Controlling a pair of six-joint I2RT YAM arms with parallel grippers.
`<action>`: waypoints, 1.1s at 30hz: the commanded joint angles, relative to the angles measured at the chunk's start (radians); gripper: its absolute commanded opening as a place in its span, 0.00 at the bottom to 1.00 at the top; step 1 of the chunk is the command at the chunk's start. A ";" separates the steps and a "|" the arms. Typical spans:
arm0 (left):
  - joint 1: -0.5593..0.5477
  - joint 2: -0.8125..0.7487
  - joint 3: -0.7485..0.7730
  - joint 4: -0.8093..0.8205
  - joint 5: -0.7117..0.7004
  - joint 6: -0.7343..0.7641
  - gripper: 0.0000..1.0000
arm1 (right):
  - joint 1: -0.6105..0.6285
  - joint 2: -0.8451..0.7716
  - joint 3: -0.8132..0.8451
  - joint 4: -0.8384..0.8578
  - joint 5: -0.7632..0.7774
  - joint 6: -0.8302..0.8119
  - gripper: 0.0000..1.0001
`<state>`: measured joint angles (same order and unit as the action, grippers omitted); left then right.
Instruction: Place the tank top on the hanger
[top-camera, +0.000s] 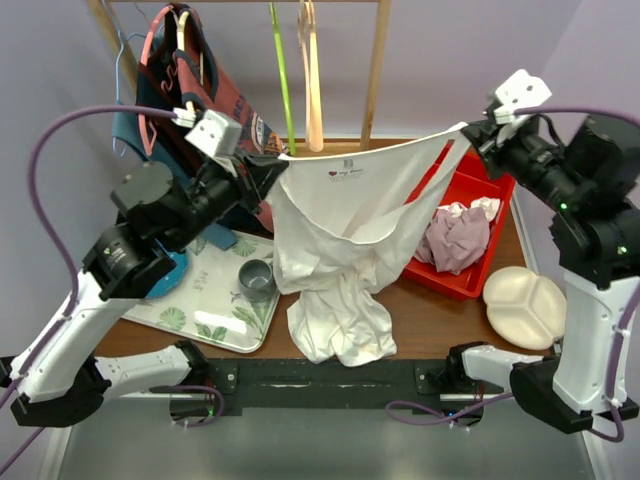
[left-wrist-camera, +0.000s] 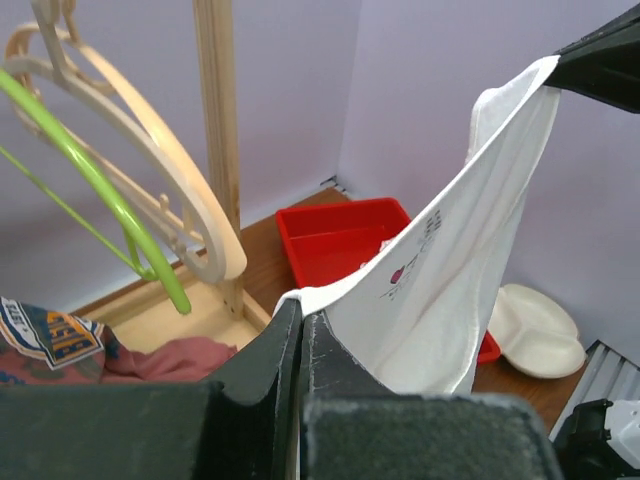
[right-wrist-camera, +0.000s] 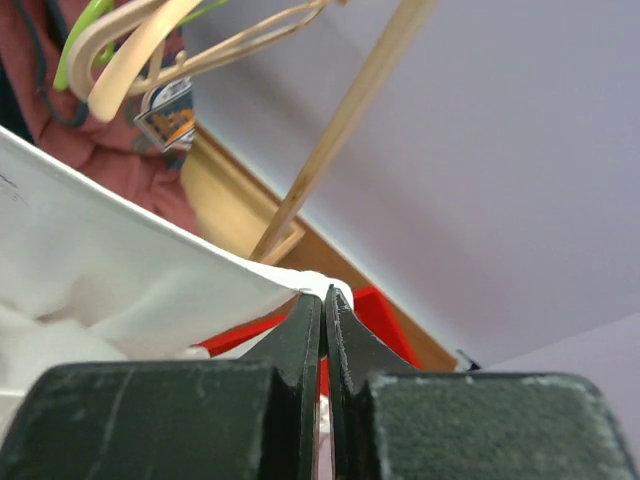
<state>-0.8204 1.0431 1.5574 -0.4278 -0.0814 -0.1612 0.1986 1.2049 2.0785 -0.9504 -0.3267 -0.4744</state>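
The white tank top (top-camera: 345, 230) hangs stretched in the air between both arms, its small red print (top-camera: 345, 174) near the taut upper edge and its lower part bunched on the table. My left gripper (top-camera: 278, 163) is shut on the top's left end (left-wrist-camera: 300, 298). My right gripper (top-camera: 470, 130) is shut on its right end (right-wrist-camera: 320, 285). The lime-green hanger (top-camera: 282, 75) hangs on the wooden rack behind the top, also seen in the left wrist view as a green hanger (left-wrist-camera: 100, 190) beside cream ones.
A red bin (top-camera: 480, 215) holds a mauve-pink cloth (top-camera: 458, 238). A faded-red printed shirt (top-camera: 185, 75) hangs at the rack's left. Cream hangers (top-camera: 312, 80) hang beside the green one. A leaf-print tray (top-camera: 190, 300) carries a grey cup (top-camera: 256, 279); a cream divided plate (top-camera: 525, 305) lies right.
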 joint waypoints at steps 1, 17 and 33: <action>0.003 0.015 0.127 -0.100 0.035 0.058 0.00 | -0.030 -0.031 0.023 -0.022 -0.001 -0.019 0.00; 0.009 -0.146 -0.901 0.374 0.100 -0.274 0.00 | -0.027 -0.039 -0.908 0.160 -0.170 -0.043 0.00; 0.058 -0.145 -0.650 0.247 0.072 -0.081 0.77 | -0.016 0.065 -0.827 0.114 -0.270 -0.073 0.76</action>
<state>-0.7677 1.0069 0.7658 -0.1406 -0.0296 -0.3321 0.1825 1.3510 1.1561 -0.8009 -0.5236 -0.5213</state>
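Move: The tank top hangs stretched between the two pinched hands, hem end already down on the bare table. The middle of that table patch is about 13 cm right, 1 cm back and 37 cm below the left hand, and about 14 cm left, 8 cm back and 40 cm below the right. The mug stands some 8 cm left, 3 cm ahead and 34 cm below the left hand; the red bin's middle lies 11 cm ahead, 5 cm right and 37 cm below the right. The tank top's upper edge, still pinched at both corners, is lifted a touch and drawn back, then swept down together by both hands some 37 cm to the table, fingers tipping downward. Both hands then ease about 5 cm forward towards the rack and open to let go, the right over the bin's near left edge, the left rising about 6 cm. ##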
